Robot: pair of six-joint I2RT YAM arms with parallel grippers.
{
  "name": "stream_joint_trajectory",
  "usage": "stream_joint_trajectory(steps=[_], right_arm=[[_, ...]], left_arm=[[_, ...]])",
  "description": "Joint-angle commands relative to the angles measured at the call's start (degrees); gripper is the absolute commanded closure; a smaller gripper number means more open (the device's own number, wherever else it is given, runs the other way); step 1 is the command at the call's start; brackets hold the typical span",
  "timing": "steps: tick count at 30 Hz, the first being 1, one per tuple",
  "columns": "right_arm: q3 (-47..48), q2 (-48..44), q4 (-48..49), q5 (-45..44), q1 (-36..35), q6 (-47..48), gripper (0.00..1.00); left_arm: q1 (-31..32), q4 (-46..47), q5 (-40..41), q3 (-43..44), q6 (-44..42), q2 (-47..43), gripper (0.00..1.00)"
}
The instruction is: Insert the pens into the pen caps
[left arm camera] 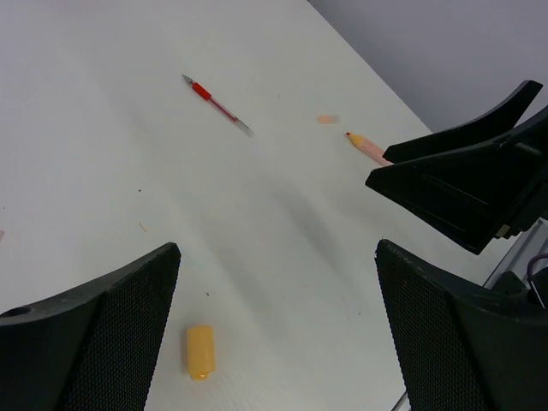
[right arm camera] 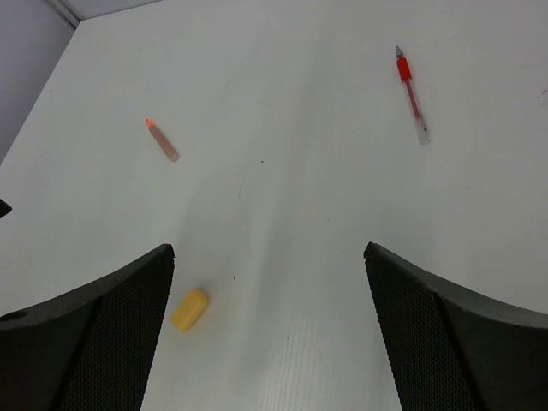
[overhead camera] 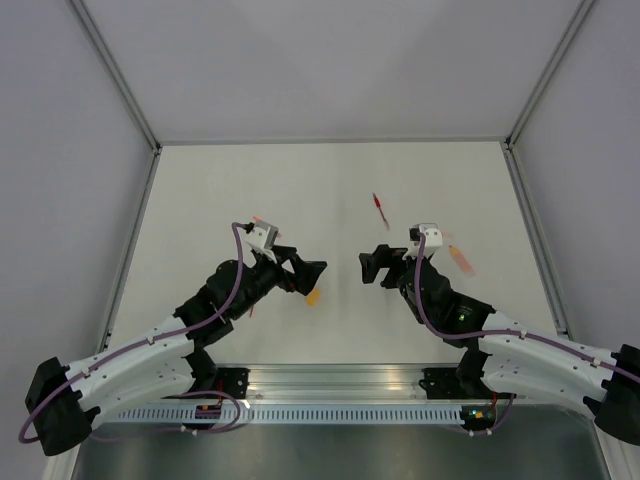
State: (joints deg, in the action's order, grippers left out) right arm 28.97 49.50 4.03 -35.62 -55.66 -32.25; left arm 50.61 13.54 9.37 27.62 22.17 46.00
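Observation:
The red pen [overhead camera: 379,210] [left arm camera: 218,103] [right arm camera: 411,94] lies alone on the white table beyond both grippers. The orange-peach pen [overhead camera: 460,258] [left arm camera: 366,146] lies behind my right wrist, and the right gripper hides most of it in the left wrist view. An orange pen cap [overhead camera: 313,297] [left arm camera: 199,351] [right arm camera: 189,309] lies on its side below my left gripper [overhead camera: 312,278] [left arm camera: 276,248], near one finger and untouched. A short pinkish cap [right arm camera: 161,139] [overhead camera: 257,218] lies by the left wrist. My right gripper [overhead camera: 365,270] [right arm camera: 269,248] faces the left one. Both stand open and hold nothing.
The white table [overhead camera: 330,170] is bounded by grey walls and metal frame posts [overhead camera: 530,200]. An aluminium rail [overhead camera: 340,385] with the arm bases runs along the near edge. A small pale peach spot [left arm camera: 327,119] beside the peach pen is too blurred to identify.

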Motion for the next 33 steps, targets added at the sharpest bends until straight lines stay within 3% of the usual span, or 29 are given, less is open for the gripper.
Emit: stream_joint_trajectory(steps=[1,7,9,12,14,19,25,33], right_arm=[[2.4,-0.27,2.21,0.11,-0.24,1.31,0.02],[5.03,1.38,1.96,-0.76,-0.15,9.99,0.02],[6.62,3.14,-0.24,-7.87,-0.06,11.68,0.02],[11.18,7.45,-3.85,-11.05,2.3,16.51,0.02],[17.24,11.4,-10.52,-8.87,7.74,17.74,0.03],[28.91,20.08,-16.31,9.98,22.49,28.36,0.03],[43.52,32.4,-37.66,13.89,36.91,29.43,0.04],[41.7,38.21,-43.67,25.77,50.37,26.02,0.04]], left_arm=[[0.19,2.81,1.35,-0.55,-0.55,-0.29,0.0],[0.1,3.16,1.62,-0.98,-0.82,-0.91,0.0],[0.1,3.51,2.49,-1.34,-1.08,-1.0,0.0],[0.1,3.51,4.51,-1.6,-1.52,-0.91,0.0],[0.1,3.42,4.96,-1.6,-1.61,-0.91,0.0],[0.1,3.42,4.7,-1.51,-1.61,-1.17,0.0],[0.1,3.42,5.05,-1.51,-1.78,-1.0,0.0],[0.1,3.42,2.77,-0.99,-1.17,-1.35,0.0]])
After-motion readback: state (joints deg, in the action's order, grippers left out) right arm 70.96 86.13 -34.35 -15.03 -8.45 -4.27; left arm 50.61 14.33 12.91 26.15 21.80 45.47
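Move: The orange pen lies about 11 cm ahead of the right hand, 23 cm to its right and some 17 cm below. Its clear orange cap stands roughly 9 cm farther out than that pen and 3 cm to the left of it; the red pen lies about 27 cm ahead of the right hand, only some 2 cm to its right. From the left hand the orange pen is about 13 cm ahead, 36 cm to the right and 21 cm below. Towards the orange pen swings the right hand, empty and wide open: first forward and up by about 5 cm, then mainly right while sinking some 8 cm, ending around 19 cm to the right and 14 cm farther forward. The fingers tip steeply down and the hand's left side drops as it turns slightly clockwise; it stops short of any touch, well above the table. ##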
